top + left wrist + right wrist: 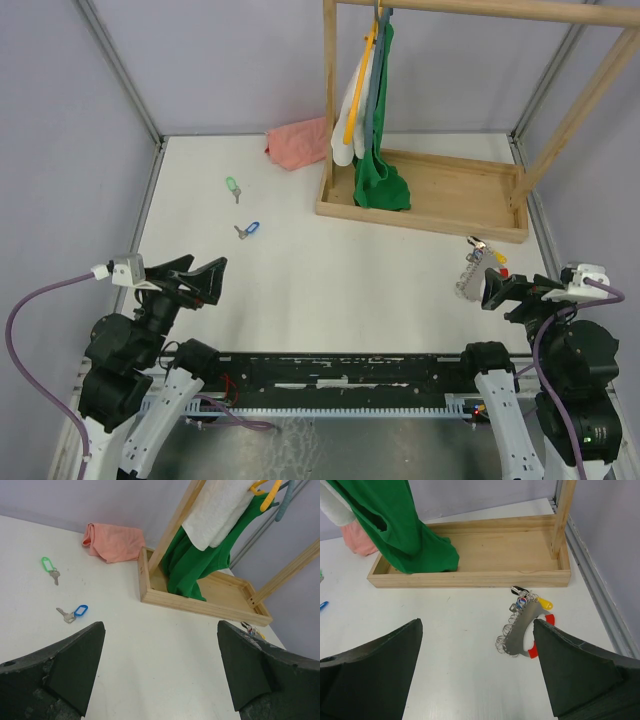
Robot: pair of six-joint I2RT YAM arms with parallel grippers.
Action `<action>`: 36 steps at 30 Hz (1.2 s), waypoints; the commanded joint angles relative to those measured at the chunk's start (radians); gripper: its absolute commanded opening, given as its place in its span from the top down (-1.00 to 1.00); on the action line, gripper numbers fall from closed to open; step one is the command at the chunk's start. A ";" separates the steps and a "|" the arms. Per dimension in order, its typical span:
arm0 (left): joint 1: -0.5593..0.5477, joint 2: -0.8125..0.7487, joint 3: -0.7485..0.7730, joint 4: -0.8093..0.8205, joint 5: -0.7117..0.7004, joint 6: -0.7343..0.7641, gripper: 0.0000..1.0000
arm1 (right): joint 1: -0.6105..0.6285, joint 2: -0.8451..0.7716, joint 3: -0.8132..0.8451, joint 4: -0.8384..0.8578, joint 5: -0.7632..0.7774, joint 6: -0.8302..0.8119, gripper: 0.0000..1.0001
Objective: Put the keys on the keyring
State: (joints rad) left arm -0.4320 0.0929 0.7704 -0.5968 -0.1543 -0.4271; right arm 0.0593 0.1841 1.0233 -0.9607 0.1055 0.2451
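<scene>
The green-headed key [232,187] and the blue-headed key [247,230] lie apart on the white table at the left; both show in the left wrist view, green [48,566], blue [76,613]. The keyring [474,266], a grey metal strip with several small rings, a red strap loop and a yellow tag, lies at the right by the wooden tray; it shows in the right wrist view [522,628]. My left gripper [203,280] is open and empty, near the table's front left. My right gripper [492,290] is open and empty, just short of the keyring.
A wooden rack with a tray base [450,215] stands at the back right, with green [380,180] and white garments on hangers. A pink cloth [298,143] lies at the back by the tray. The cage frame edges the table.
</scene>
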 commanded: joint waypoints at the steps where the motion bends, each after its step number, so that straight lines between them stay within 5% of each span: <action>1: 0.004 -0.007 0.001 0.032 -0.004 0.031 -0.99 | 0.005 0.023 0.025 0.005 0.012 -0.010 -1.00; 19: 0.004 0.074 -0.015 0.100 0.091 0.096 -0.99 | 0.006 0.357 -0.027 0.020 -0.205 0.156 -1.00; 36: 0.002 0.064 -0.078 0.115 0.082 0.197 -0.99 | -0.033 0.821 -0.256 0.294 0.169 0.226 -0.93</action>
State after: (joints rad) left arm -0.4320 0.1707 0.6964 -0.5346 -0.0635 -0.2996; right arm 0.0578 0.9485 0.7784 -0.7788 0.1635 0.4568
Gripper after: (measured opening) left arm 0.994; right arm 0.972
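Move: The keyring, a metal plate with a red handle, lies flat on the table about 18 cm ahead of the right hand, 9 cm to its right and some 31 cm below it. Its yellow tag is roughly 6 cm farther out and 5 cm farther right. The middle of the wooden tray stands about 22 cm beyond the keyring and 14 cm to the left of it. From the left hand the keyring is some 15 cm ahead, 67 cm right and 32 cm below. Swoop the open right gripper down about 19 cm and forward about 11 towards the keyring, bowing out left on the way before swinging back right; tip the fingers downward some 45 degrees, turning slightly clockwise late on, and touch nothing yet. Meanwhile ease the open left gripper slightly down, forward and right, its left side rolling up a little. ##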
